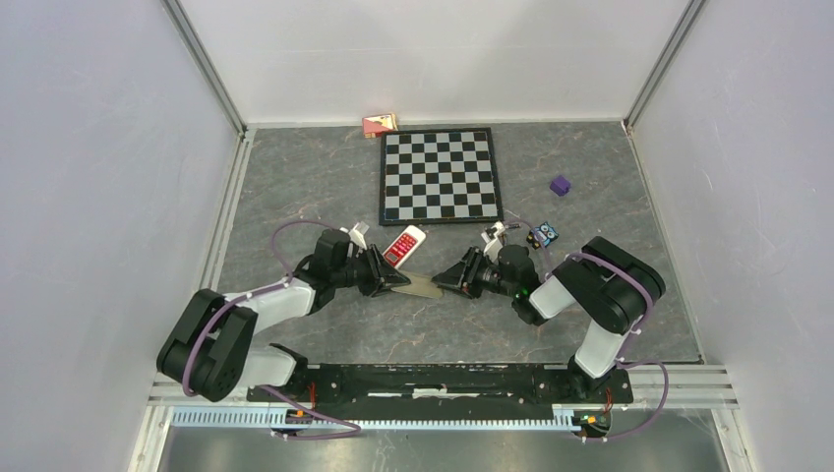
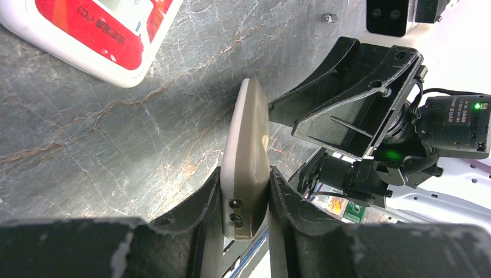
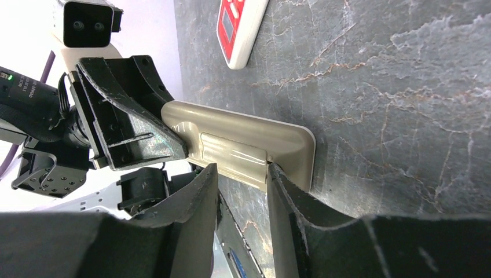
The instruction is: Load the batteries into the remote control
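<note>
A beige remote control (image 1: 421, 286) hangs edge-on just above the table between both arms. My left gripper (image 1: 396, 279) is shut on one end of it (image 2: 246, 150), a pad on each flat face. My right gripper (image 3: 242, 168) meets it from the other side with its jaws partly apart. One fingertip (image 3: 272, 174) rests at the seam of the battery cover (image 3: 234, 152); part of the remote is clamped between the fingers. A tiny dark cylinder with a metal end, possibly one of the batteries (image 2: 329, 18), lies on the table beyond.
A red-and-white handset (image 1: 404, 245) lies just behind the left gripper. Further back are a chessboard (image 1: 440, 175), a purple cube (image 1: 560, 185) and a small red box (image 1: 380, 124). A small blue-and-black item (image 1: 543, 234) sits by the right wrist.
</note>
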Controlling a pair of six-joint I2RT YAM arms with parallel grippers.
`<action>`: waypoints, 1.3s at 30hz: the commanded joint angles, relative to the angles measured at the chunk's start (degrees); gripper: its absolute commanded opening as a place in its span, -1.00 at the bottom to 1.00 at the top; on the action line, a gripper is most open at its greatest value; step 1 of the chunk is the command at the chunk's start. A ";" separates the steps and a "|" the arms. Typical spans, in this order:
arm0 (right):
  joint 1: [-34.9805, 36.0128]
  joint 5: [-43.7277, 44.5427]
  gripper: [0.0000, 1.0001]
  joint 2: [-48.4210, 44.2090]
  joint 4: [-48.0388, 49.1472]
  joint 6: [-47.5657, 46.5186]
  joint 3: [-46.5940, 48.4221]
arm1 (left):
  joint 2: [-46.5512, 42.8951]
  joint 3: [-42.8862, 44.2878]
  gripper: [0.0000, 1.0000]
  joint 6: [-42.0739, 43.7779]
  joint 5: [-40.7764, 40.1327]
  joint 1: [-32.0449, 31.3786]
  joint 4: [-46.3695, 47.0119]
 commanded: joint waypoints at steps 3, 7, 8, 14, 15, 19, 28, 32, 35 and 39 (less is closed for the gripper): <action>2.92 -10.49 -0.21 -0.98 20.61 4.29 3.68 | -0.06 0.99 -0.96 6.53 -6.42 -1.35 -10.79; 2.83 -9.08 -0.21 -1.85 22.02 3.55 4.64 | -0.60 2.48 -0.96 8.80 -7.91 -1.35 -15.19; 2.84 -9.10 -0.21 -1.99 20.47 2.84 5.03 | -0.61 2.96 -0.96 9.34 -8.40 -1.37 -16.87; 1.52 -6.63 -0.21 -4.07 10.05 -3.05 5.32 | -1.33 4.94 -0.96 10.87 -10.84 -1.40 -21.89; 1.15 -5.98 -0.21 -4.46 7.68 -4.59 5.33 | -1.42 5.22 -0.96 11.20 -11.23 -1.35 -22.72; -0.71 -4.43 -0.21 -5.88 2.64 -8.62 5.30 | -1.79 7.05 -0.96 12.30 -11.00 -1.40 -26.61; -3.40 -2.30 -0.20 -2.76 -2.58 -14.56 7.89 | 2.36 13.72 -0.96 13.81 -6.54 -1.35 -37.35; -5.34 1.00 -0.18 -2.87 -11.27 -20.28 10.23 | 2.45 16.68 -0.96 15.58 -11.59 -1.37 -42.80; -5.90 3.84 -0.13 -3.89 -20.28 -25.74 12.70 | 2.65 18.80 -0.96 17.50 -14.05 -1.36 -46.06; -5.95 6.28 -0.07 -5.46 -28.85 -31.04 14.88 | 2.26 20.64 -0.96 20.11 -15.93 -1.33 -49.23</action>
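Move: The battery cover, back-up on the beige remote and still in place, has its middle roughly 1 cm left of the right hand point, level front to back and 1 cm lower; the beige remote's middle is about 5 cm left. The red remote lies some 9 cm ahead and 9 cm left, 4 cm lower. For the left hand gripping the beige remote's far end, the cover is about 8 cm right, 1 cm back and 3 cm below. The battery cover is worked at its edge near the beige remote's free end by a right fingertip already on it, the hand creeping up about 1 cm. The right hand then comes free and swings forward some 7 cm, arching up before sinking again, rolling and dipping its partly open fingers. The left keeps its grip, easing up and leftward by 2 cm while its fingers tip down some 15 degrees. ##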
